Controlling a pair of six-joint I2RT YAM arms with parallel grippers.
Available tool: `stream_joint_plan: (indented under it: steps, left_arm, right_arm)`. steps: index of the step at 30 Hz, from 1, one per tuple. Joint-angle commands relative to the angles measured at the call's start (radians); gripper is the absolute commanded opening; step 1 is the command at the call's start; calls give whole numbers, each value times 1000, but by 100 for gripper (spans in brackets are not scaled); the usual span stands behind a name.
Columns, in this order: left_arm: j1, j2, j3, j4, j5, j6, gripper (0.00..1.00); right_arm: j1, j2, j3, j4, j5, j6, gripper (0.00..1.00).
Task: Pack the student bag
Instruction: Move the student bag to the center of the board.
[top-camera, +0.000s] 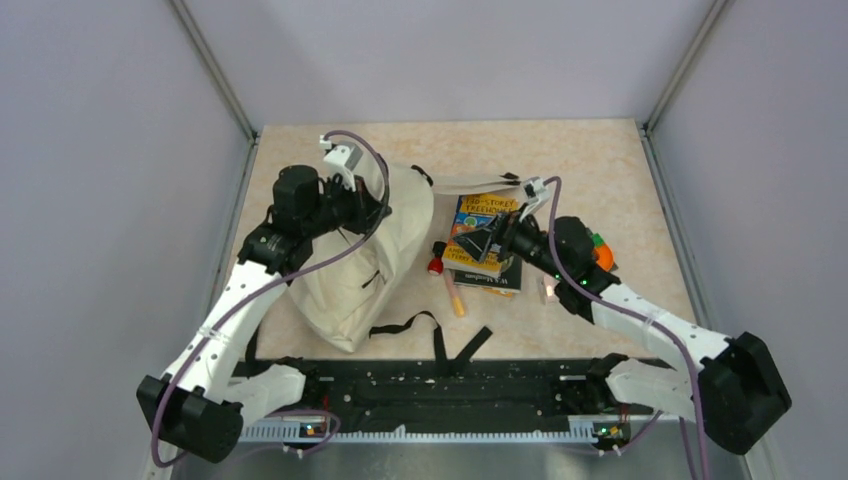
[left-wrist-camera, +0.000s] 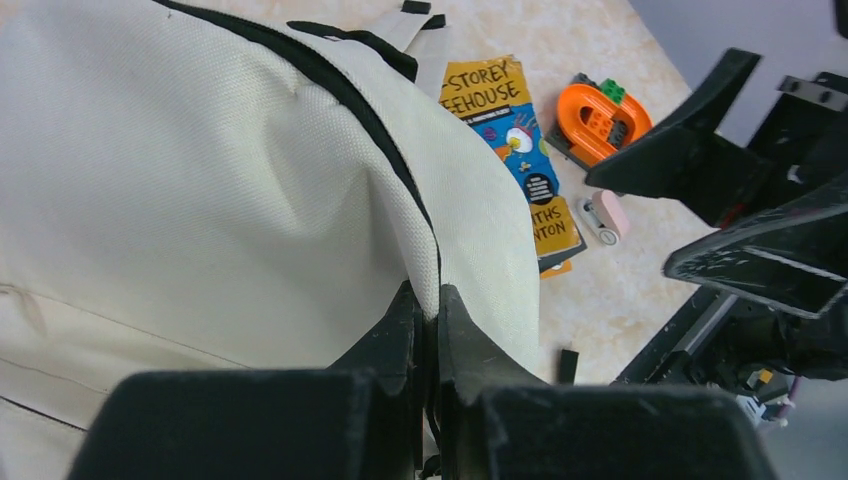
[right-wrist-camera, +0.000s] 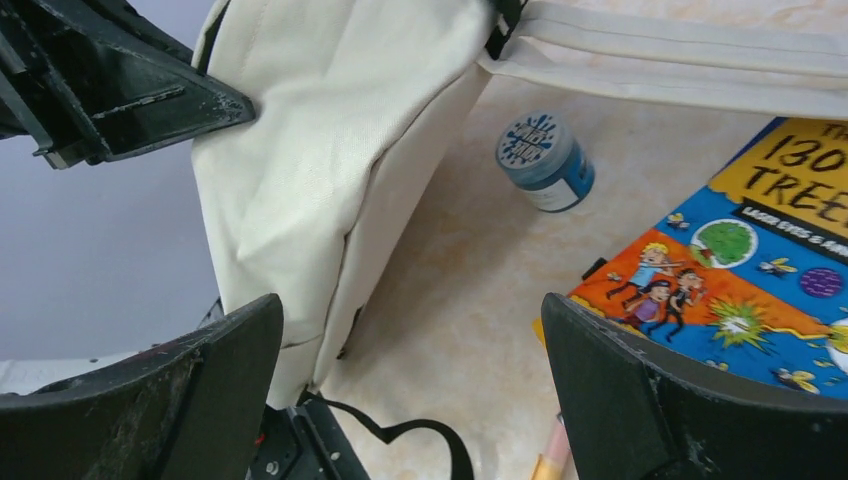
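The student bag (top-camera: 385, 265) is a cream canvas backpack lying left of the table's centre, its black zipper (left-wrist-camera: 330, 70) running across the top. My left gripper (left-wrist-camera: 428, 300) is shut on a fold of the bag's fabric beside the zipper, at the bag's upper edge (top-camera: 378, 212). My right gripper (right-wrist-camera: 410, 320) is open and empty, hovering above the colourful books beside the bag (right-wrist-camera: 320, 130). Seen from above, the right gripper (top-camera: 485, 240) sits over the stack of books (top-camera: 478, 212).
A blue paint jar (right-wrist-camera: 545, 160) stands near the bag's flat shoulder straps (right-wrist-camera: 680, 60). A pencil-like stick (top-camera: 455, 295), a red-capped item (top-camera: 435, 265), an orange toy (left-wrist-camera: 600, 118) and a pink eraser (left-wrist-camera: 608, 215) lie around the books. Black straps (top-camera: 430, 330) trail toward the near rail.
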Motion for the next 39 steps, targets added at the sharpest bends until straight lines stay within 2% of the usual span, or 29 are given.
stream_joint_plan:
  steps: [1, 12, 14, 18, 21, 22, 23, 25, 26, 30, 32, 36, 39]
  left_arm:
    - [-23, -14, 2, 142, 88, 25, 0]
    - [-68, 24, 1, 144, 117, 35, 0]
    - [-80, 29, 1, 144, 136, 42, 0]
    - [-108, 28, -3, 141, 151, 59, 0]
    - [-133, 22, -5, 134, 113, 77, 0]
    - [-141, 21, -4, 130, 95, 88, 0]
    - [-149, 21, -1, 121, 79, 94, 0]
    - [-167, 20, 5, 96, 40, 126, 0]
    - [-182, 18, 8, 82, 8, 145, 6]
    - [-275, -6, 5, 35, -198, 249, 54]
    - [-305, -17, 0, 26, -269, 280, 68]
    - [-313, -24, 19, 4, -288, 251, 78]
    - [-313, -28, 64, -39, -326, 84, 81]
  right_arm:
    - [49, 86, 75, 174, 4, 65, 98]
    - [128, 265, 131, 323, -18, 117, 96]
    - [139, 298, 147, 340, -22, 128, 93]
    - [142, 364, 175, 355, -31, 147, 79]
    - [142, 380, 170, 374, -12, 150, 59]
    - [143, 378, 159, 393, -3, 152, 48]
    - [142, 372, 150, 404, 9, 150, 32]
    - [141, 350, 140, 397, 43, 135, 11]
    - [142, 335, 138, 381, 66, 122, 1]
    - [141, 275, 137, 279, 167, 52, 0]
    - [140, 247, 136, 228, 219, 19, 0]
    - [121, 200, 115, 166, 268, -17, 0]
    - [91, 172, 92, 144, 259, -11, 0]
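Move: The right hand, wide open and empty, has the student bag's raised side fold about 13 cm to its left and 4 cm ahead, level with it. Some 18 cm below it, the books lie 5 cm to the right and 1 cm ahead, the red bottle 6 cm left and 4 cm back. The left hand already pinches the bag's rim; the board's centre lies about 13 cm right, 5 cm back and 22 cm below. The left hand keeps its pinch on the rim and carries the bag about 5 cm right and a little back, while the open right hand reaches some 8 cm left to meet it and shuts on a fold beside the rim. Then the left fingers open and let go, and the right hand, holding on, draws back right about 4 cm and slightly forward. ##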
